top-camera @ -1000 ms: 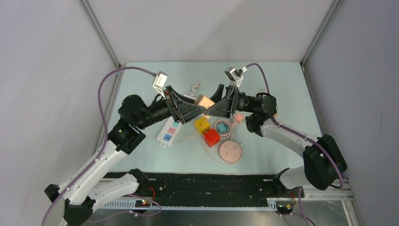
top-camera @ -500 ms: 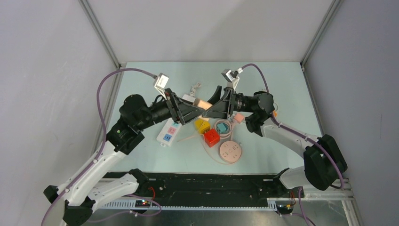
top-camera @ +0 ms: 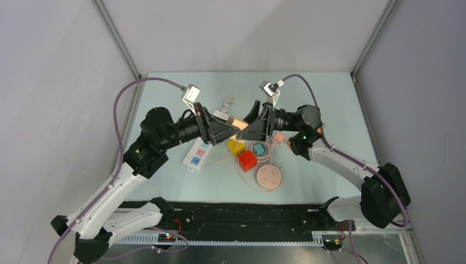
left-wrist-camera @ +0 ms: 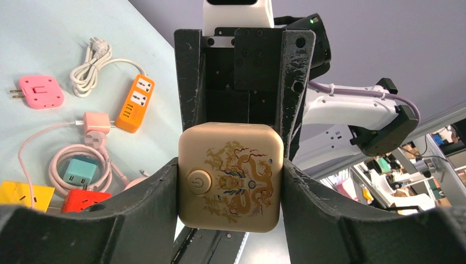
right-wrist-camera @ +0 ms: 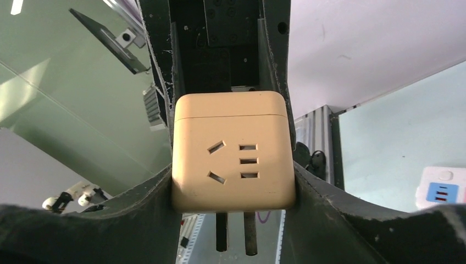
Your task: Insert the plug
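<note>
A beige cube plug (top-camera: pixel 237 121) hangs in mid-air above the table's middle, between my two grippers. In the left wrist view its face (left-wrist-camera: pixel 231 176) shows a gold dragon print and a round power button. My left gripper (left-wrist-camera: pixel 231 165) is shut on it, a finger against each side. The right wrist view shows the socket face (right-wrist-camera: pixel 233 154) with two metal prongs (right-wrist-camera: pixel 235 234) sticking out below. My right gripper (right-wrist-camera: pixel 233 176) is opening around the same cube. From above, the left gripper (top-camera: pixel 232 126) and right gripper (top-camera: pixel 246 126) meet tip to tip.
A white power strip (top-camera: pixel 198 149) lies under the left arm. Below the grippers sit a yellow cube (top-camera: pixel 236 146), a red cube (top-camera: pixel 247 160), a teal cube (top-camera: pixel 259 149) in a pink cable, and a round pink socket (top-camera: pixel 268 177). An orange strip (left-wrist-camera: pixel 134 104) lies further back.
My left gripper's jaws have narrowed onto the cube that the right gripper held. The cube has tilted and now shows edge-on from above. Both wrists shifted slightly.
</note>
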Motion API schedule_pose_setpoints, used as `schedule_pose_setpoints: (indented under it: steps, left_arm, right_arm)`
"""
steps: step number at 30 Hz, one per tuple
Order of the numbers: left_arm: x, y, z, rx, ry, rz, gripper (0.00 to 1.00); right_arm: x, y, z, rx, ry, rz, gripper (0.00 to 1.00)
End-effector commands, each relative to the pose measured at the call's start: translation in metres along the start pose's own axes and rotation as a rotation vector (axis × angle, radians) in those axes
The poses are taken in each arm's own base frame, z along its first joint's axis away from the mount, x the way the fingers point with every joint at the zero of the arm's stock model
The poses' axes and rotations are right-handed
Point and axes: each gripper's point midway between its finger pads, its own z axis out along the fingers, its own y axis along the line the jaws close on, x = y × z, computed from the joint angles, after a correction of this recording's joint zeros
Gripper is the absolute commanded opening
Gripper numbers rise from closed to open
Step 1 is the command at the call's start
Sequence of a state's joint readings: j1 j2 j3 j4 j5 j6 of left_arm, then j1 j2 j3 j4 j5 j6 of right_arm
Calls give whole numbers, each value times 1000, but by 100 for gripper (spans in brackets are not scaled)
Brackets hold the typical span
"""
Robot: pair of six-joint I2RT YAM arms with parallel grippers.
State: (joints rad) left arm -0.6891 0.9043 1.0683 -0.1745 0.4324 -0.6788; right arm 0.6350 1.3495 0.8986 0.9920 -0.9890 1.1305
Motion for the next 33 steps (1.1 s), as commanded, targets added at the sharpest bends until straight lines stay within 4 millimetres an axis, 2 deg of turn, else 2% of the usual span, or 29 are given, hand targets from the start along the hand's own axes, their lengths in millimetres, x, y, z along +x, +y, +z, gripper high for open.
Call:
schedule_pose_setpoints:
  steps: [1, 3, 5, 7, 9, 12, 15, 16, 19, 22, 25, 28, 29, 30, 33]
  left_arm:
    - [-24, -5, -2, -23, -56, 105, 0]
    - [-26, 4, -4, -80, -56, 124, 0]
    - [-27, 13, -8, -134, -50, 150, 0]
    - [-28, 25, -11, -205, -40, 181, 0]
    - [-25, 38, -14, -267, -11, 211, 0]
    - [-13, 61, -21, -363, 72, 284, 0]
    - [0, 99, -27, -503, 140, 348, 0]
    - [4, 108, -29, -533, 168, 380, 0]
    - [16, 153, -37, -701, 229, 430, 0]
    - [28, 184, -40, -769, 315, 480, 0]
    - [39, 216, -43, -807, 385, 441, 0]
    - [47, 255, -54, -904, 412, 457, 0]
    - [47, 260, -54, -915, 406, 461, 0]
    - [58, 270, -57, -917, 440, 456, 0]
    - [70, 280, -55, -889, 465, 451, 0]
  right_arm:
    - [0, -8, 0, 101, 9, -57, 66]
    - [-3, -13, -5, 174, -10, -124, 88]
    - [-6, -14, -13, 247, -23, -212, 97]
    - [-6, -13, -22, 315, -25, -286, 99]
    - [-9, -10, -34, 384, -35, -345, 99]
    - [-5, -21, -50, 493, -23, -368, 99]
    - [-5, -30, -63, 589, -34, -363, 100]
    - [1, -36, -68, 624, -17, -339, 99]
    - [7, -48, -79, 704, -9, -299, 98]
    - [15, -58, -86, 749, -3, -260, 97]
    - [23, -63, -91, 771, -7, -224, 96]
    - [29, -65, -96, 789, -11, -198, 96]
    - [33, -67, -98, 796, -6, -183, 95]
    - [33, -66, -99, 798, -7, -179, 95]
    - [39, -69, -101, 808, 0, -157, 96]
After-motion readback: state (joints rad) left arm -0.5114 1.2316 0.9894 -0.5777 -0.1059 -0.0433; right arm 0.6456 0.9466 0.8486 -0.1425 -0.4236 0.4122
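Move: Both grippers hold the peach plug. From the left one, the power strip's middle lies about 24 cm ahead, 15 cm to the left and some 37 cm below. Nearest to the way there, the yellow cube is roughly 20 cm ahead and 2 cm left, the red cube some 13 cm ahead and 3 cm right, both about 36 cm below. From the right gripper, the strip's middle is about 25 cm ahead, 15 cm left and 36 cm down. Open the right fingers to let go of the plug, then draw that hand off some 10 cm down and 7 cm right, swinging clockwise. Keep the left grip shut on the plug and bring it down about 23 cm, also left and forward, towards the power strip, tipping the fingers from level to steeply down-forward (about 60 degrees). ##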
